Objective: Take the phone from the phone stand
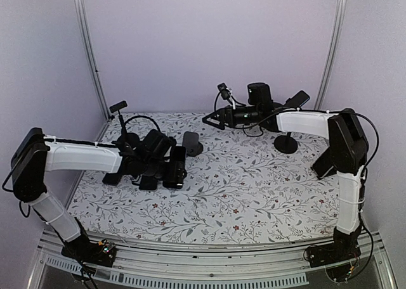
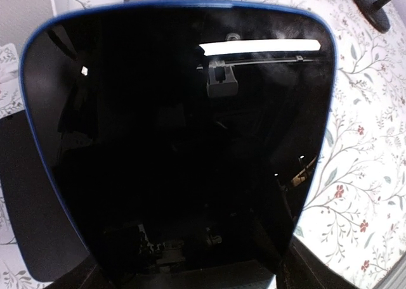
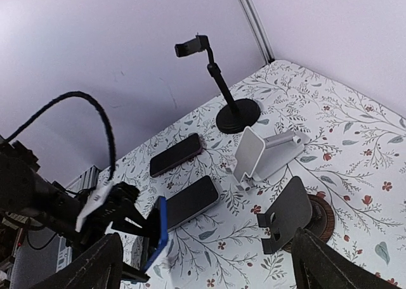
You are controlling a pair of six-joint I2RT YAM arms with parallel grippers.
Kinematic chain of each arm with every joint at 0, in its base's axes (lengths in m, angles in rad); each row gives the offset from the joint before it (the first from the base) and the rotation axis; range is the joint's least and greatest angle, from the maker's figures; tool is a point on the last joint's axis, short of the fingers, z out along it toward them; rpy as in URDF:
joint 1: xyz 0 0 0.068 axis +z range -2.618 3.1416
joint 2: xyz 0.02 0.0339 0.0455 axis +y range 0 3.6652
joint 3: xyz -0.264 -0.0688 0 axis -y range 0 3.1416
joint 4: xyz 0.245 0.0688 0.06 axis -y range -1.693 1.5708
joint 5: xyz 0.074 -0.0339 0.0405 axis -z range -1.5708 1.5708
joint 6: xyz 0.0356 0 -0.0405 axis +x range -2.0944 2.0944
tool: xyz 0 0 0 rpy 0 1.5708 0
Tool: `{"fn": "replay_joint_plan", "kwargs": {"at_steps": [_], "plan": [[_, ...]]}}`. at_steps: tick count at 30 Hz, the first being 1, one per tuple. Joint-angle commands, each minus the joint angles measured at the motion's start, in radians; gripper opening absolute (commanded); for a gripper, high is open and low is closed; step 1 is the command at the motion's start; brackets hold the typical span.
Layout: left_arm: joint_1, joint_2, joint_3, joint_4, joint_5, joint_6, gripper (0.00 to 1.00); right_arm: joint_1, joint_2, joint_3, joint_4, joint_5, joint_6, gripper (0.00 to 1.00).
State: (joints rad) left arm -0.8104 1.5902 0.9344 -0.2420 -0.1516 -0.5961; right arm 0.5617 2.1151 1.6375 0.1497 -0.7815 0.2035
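The phone (image 2: 177,111), black-screened with a blue edge, fills the left wrist view and stands on its edge between the jaws of my left gripper (image 1: 167,168). The right wrist view shows the same phone (image 3: 160,229) lifted off the table in that gripper. A black plate phone stand (image 1: 192,143) is just beyond it, and in the right wrist view this stand (image 3: 288,213) is bare. My right gripper (image 1: 210,118) hovers open at the back of the table, its fingers (image 3: 95,263) wide apart with nothing between them.
A white stand (image 3: 254,153) and two dark phones (image 3: 177,154) (image 3: 193,200) lie on the floral table (image 1: 254,194). A clamp stand on a round base (image 1: 286,143) is at the back right. Another clamp stand (image 1: 118,106) is at the back left.
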Motion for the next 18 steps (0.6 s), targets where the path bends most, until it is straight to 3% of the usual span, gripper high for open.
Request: {"fn": "replay_joint_plan", "kwargs": {"at_steps": [1,11,18], "plan": [[-0.006,0.078,0.088,-0.026,0.046,-0.001,0.56,-0.015,-0.163,-0.157,0.094,0.066,-0.002,0.95],[-0.006,0.229,0.163,-0.053,0.059,-0.037,0.57,-0.019,-0.491,-0.515,0.148,0.164,0.011,0.97],[-0.008,0.286,0.187,-0.063,0.050,-0.040,0.57,-0.019,-0.650,-0.644,0.115,0.230,-0.003,1.00]]}}
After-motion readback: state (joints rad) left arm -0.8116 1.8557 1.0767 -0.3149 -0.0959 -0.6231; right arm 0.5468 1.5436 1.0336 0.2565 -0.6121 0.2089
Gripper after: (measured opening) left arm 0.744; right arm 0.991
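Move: The phone is already pinched in the left hand; the bare patch of table it is being taken to lies about 8 cm below that hand, some 2 cm ahead and 2 cm to its right. Nearest on its left is a flat phone, 9 cm left of the hand and 3 ahead; the grey stand is about 17 cm ahead and 6 to the right, the white stand 20 ahead and 6 left. From the empty right hand, the grey stand lies 8 cm left, 4 ahead and 17 below. The held phone goes down about 6 cm towards the bare table right of the flat phone, shifting some 2 cm right early on, while the left wrist tips roughly 10 degrees further downward and the fingers keep their grip. The right hand, wide open and already clear, draws back and right from the grey stand, roughly 9 cm each way, rising about 4 cm at first and turning slightly clockwise. ##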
